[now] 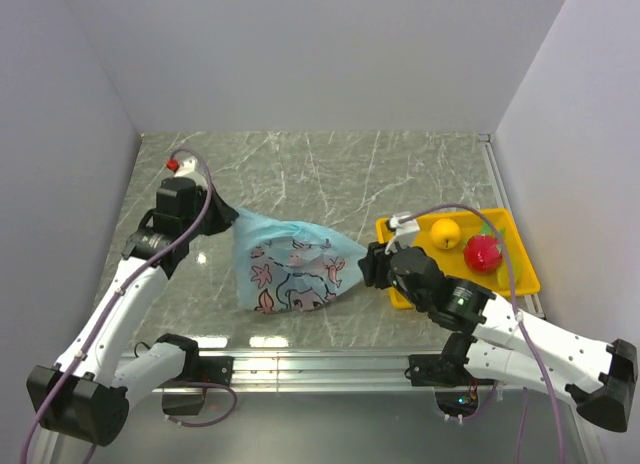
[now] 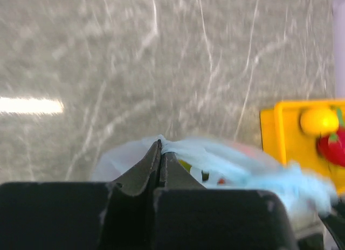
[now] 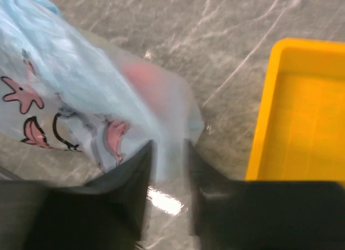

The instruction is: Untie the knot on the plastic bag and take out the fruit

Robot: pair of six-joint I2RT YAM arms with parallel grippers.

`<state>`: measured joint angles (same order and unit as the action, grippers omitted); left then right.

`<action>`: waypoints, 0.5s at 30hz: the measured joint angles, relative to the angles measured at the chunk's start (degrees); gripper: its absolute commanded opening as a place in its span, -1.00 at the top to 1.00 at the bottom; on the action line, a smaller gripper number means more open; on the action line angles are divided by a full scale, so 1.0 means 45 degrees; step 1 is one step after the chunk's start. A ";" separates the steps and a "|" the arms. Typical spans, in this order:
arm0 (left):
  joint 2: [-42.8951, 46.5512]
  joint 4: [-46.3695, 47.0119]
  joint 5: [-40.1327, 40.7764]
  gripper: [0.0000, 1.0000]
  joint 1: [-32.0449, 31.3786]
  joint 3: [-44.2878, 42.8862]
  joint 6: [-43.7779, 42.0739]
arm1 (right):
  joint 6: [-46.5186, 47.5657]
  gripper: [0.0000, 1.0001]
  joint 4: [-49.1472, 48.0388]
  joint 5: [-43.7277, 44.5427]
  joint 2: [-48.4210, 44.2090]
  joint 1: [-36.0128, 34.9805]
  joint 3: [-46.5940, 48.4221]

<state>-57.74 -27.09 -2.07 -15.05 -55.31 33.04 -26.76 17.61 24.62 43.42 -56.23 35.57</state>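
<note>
The light-blue plastic bag [image 1: 295,262] with its pink cartoon print is held up over the table, pulled into a point at its left end. My left gripper [image 1: 233,220] is shut on that bunched plastic end [image 2: 161,146]. I cannot make out the knot clearly. My right gripper [image 1: 371,265] is at the bag's right end, with its jaws apart around a flap of the bag [image 3: 168,147]. Fruit shows dimly through the plastic: a pink-orange blur [image 3: 143,80] and yellow-green and red spots [image 2: 186,165].
A yellow tray [image 1: 520,274] stands right of the bag and holds a small yellow fruit [image 1: 446,232] and a bigger red fruit with green leaves [image 1: 483,254]. The tray also shows in the right wrist view [image 3: 302,115]. White walls enclose the marble table [image 1: 330,169].
</note>
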 measured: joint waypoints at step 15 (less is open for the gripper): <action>0.3240 -0.1763 -0.3128 0.99 0.0049 0.3099 0.0568 | 0.3084 -0.69 0.0840 -0.1608 0.5226 -0.0481 0.7043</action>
<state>-43.16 -35.03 -16.14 -14.83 -41.36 35.59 -12.88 21.39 17.39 66.94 -58.39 67.26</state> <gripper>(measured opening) 0.013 0.850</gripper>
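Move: The bag's body lies roughly 10 cm nearer the base, 13 cm to the right of and 14 cm below the left hand, which holds its gathered blue top. From the right hand, at the bag's other corner with its fingers already part open, the bag's middle is about 15 cm left, level in reach, 8 cm lower. The yellow tray's middle lies some 23 cm right, 9 cm ahead and 16 cm below the right hand; the yellow fruit in it some 20 cm right and 14 cm ahead. Up and to the left, the right hand leaves the bag's corner, its fingers going wide open as it rises some 11 cm and swings about 9 cm over the loose bag towards the left hand, turning slightly counter-clockwise. Meanwhile the left hand, still pinching the bag's top, draws back about 9 cm and sinks some 6 cm, its fingers tipping a little further down. ##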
